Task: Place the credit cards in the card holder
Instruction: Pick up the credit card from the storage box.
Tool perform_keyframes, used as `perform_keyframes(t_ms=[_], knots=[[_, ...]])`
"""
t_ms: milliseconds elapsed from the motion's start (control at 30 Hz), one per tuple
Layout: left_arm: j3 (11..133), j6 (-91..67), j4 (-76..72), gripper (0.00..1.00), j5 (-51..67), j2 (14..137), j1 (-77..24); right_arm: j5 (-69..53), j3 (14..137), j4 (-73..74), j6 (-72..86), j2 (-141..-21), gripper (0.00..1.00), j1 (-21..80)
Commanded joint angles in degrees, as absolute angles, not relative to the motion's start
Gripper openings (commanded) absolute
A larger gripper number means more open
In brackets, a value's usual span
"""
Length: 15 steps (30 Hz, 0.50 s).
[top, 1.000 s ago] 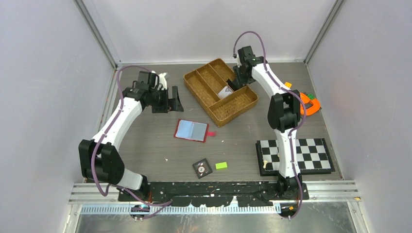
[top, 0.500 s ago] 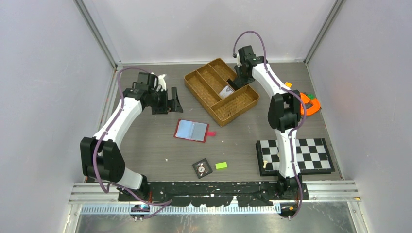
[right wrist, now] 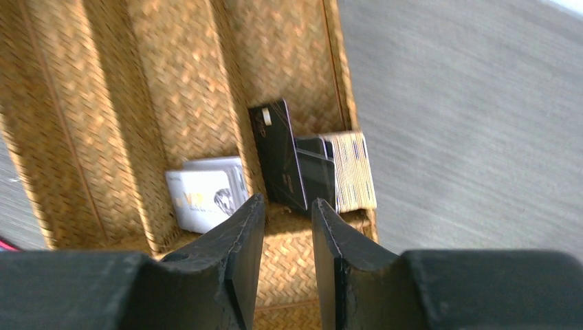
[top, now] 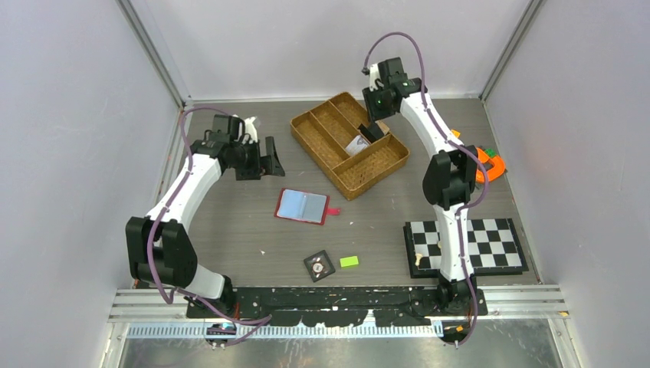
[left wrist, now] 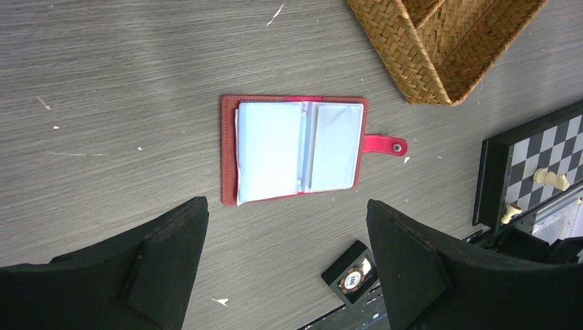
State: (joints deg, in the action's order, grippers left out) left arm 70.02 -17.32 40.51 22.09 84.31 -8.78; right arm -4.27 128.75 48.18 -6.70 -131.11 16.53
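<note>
The red card holder [top: 303, 205] lies open on the table, its blue-grey pockets facing up and its tab to the right. My left gripper [top: 270, 161] hovers open to its upper left; in the left wrist view the card holder [left wrist: 295, 148] lies beyond the wide-apart gripper [left wrist: 285, 204]. Credit cards sit in the woven tray: a light grey card [right wrist: 203, 198] lying flat, a black card [right wrist: 278, 155] on edge, and a stack of cards [right wrist: 352, 172]. My right gripper [right wrist: 287, 203] hangs over the tray [top: 349, 144] with a narrow gap and nothing between its fingers.
A black tile with a round dial [top: 319, 266] and a small green block [top: 349, 261] lie near the front edge. A chessboard [top: 465, 245] sits at the right by the right arm's base. An orange object [top: 488, 165] lies at the far right.
My right arm has lifted its wrist up from the tray, and its jaws have narrowed. The left gripper has shifted slightly and stays open.
</note>
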Motion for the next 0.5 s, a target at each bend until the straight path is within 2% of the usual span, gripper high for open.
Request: perform_keyframes(t_ms=[0,267,467], knots=[[70.00,-16.78,38.73,0.88,23.45,84.27,-7.98,-8.33,136.07,48.33,-6.86,-134.22,0.38,17.27],[69.70,-17.18,38.50,0.88,24.47,84.37,-7.46,-9.25,143.89,48.21,-7.17,-141.43,0.40,18.46],[69.46,-17.40,38.25,0.88,25.04,83.90,-7.29,-6.78,144.85,47.52,-7.31,-143.83,0.40,18.52]])
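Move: The black card I go for stands in the storage box's right-hand compartment, about 3 cm ahead of my right hand, 1 cm to its left and some 6 cm below. The white cards, one compartment over, are roughly 5 cm to this hand's left and 1 cm back. The pale card stack lies 4 cm ahead and 3 cm to its right, both about as far down. From my left hand the black card is around 22 cm ahead, 27 cm right and 8 cm lower. I carry my right hand on left and forward over the storage box in a low arc, about 4 cm left and 3 cm forward, rising another 1.5 cm before I drop it over 5 cm towards the black card. My fingers stay partly open, one each side of the card's upper edge as I see it, and my wrist hardly turns; whether they touch yet can't be seen. ##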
